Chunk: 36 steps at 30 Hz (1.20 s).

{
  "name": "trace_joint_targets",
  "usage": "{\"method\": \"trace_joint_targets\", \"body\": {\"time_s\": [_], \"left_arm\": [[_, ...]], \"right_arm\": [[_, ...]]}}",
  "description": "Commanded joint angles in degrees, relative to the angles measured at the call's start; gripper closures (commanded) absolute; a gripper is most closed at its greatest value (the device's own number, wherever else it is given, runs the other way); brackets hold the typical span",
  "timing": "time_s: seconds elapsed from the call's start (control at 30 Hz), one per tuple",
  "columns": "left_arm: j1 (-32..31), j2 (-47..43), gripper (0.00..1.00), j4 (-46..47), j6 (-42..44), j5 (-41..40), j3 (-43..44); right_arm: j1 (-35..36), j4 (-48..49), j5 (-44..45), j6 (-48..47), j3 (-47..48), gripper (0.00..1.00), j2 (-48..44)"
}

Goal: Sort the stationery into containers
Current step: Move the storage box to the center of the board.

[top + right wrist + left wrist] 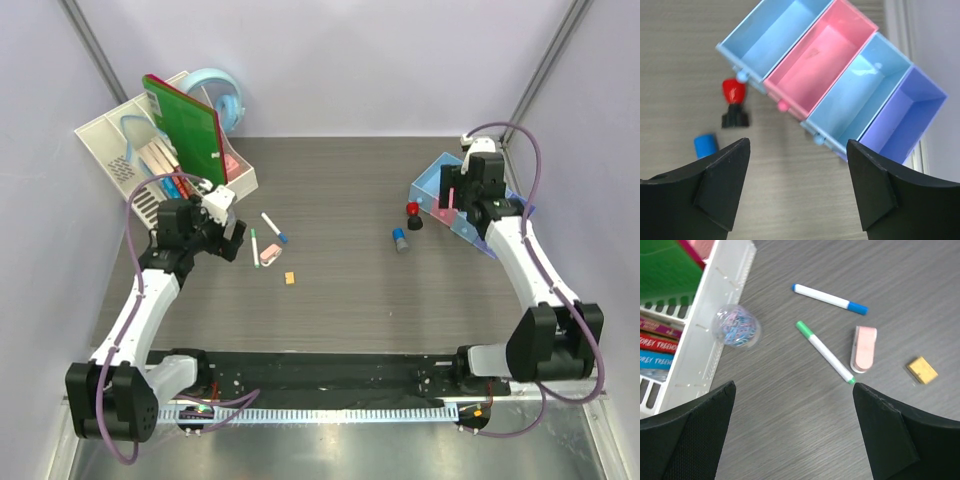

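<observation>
The stationery lies in two groups. By the left arm are a green-capped pen [825, 352], a blue-capped pen [830, 299], a pink eraser [864, 348] and a small orange block [922, 370]. My left gripper [794, 386] hangs open above bare table just short of them, holding nothing. A red-and-black cylinder [734, 102] and a blue cylinder [706, 145] stand in front of the containers [820, 55], a row of light blue, pink, blue and violet bins. All the bins look empty. Over the table beside that row my right gripper [798, 142] is open and empty.
A white slotted organizer [120, 140] with a green book [185, 125] stands at the back left, a pair of light-blue headphones [225, 100] behind it. A clear ball of paper clips [737, 326] rests against the organizer's wall. The enclosure walls close in on both sides.
</observation>
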Motion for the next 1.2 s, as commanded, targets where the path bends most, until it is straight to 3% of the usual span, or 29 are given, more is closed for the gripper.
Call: {"method": "trace_joint_targets", "body": {"time_s": [0.0,0.3,0.57,1.17], "left_arm": [[0.1,-1.6,0.0,-3.6,5.6,8.0,0.7],[0.2,-3.7,0.0,-6.6,8.5,9.3,1.5],[0.2,-4.4,0.0,-8.3,10.2,8.6,0.8],[0.2,-4.4,0.0,-8.4,11.8,7.5,0.1]], "right_arm": [[-0.1,5.5,11.4,6.8,6.0,0.2,6.3],[-0.1,10.5,21.2,12.6,11.1,0.33,19.0],[-0.3,12.2,26.6,16.8,14.1,0.35,26.9],[-0.7,11.1,25.2,21.1,14.7,0.51,35.9]]}}
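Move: Ahead and to the right of the right hand lies the storage box, its middle about 10 cm farther out, 8 cm right and 16 cm below. The red stamp stands some 8 cm left and 5 cm ahead of that hand, and the blue-capped tube about 12 cm left and 2 cm back, both down on the table. From the left hand, the box is roughly 66 cm to the right and 20 cm ahead, below it. Sinking some 12 cm in all, the right hand first reaches forward about 9 cm and right 6 cm over the box, then drops almost straight down towards the divider between the pink and middle light-blue compartments. It turns clockwise some 30 degrees, into line with that divider, while its fingers narrow to about half open. The empty, open left hand draws back and slightly right, turning a little clockwise. ##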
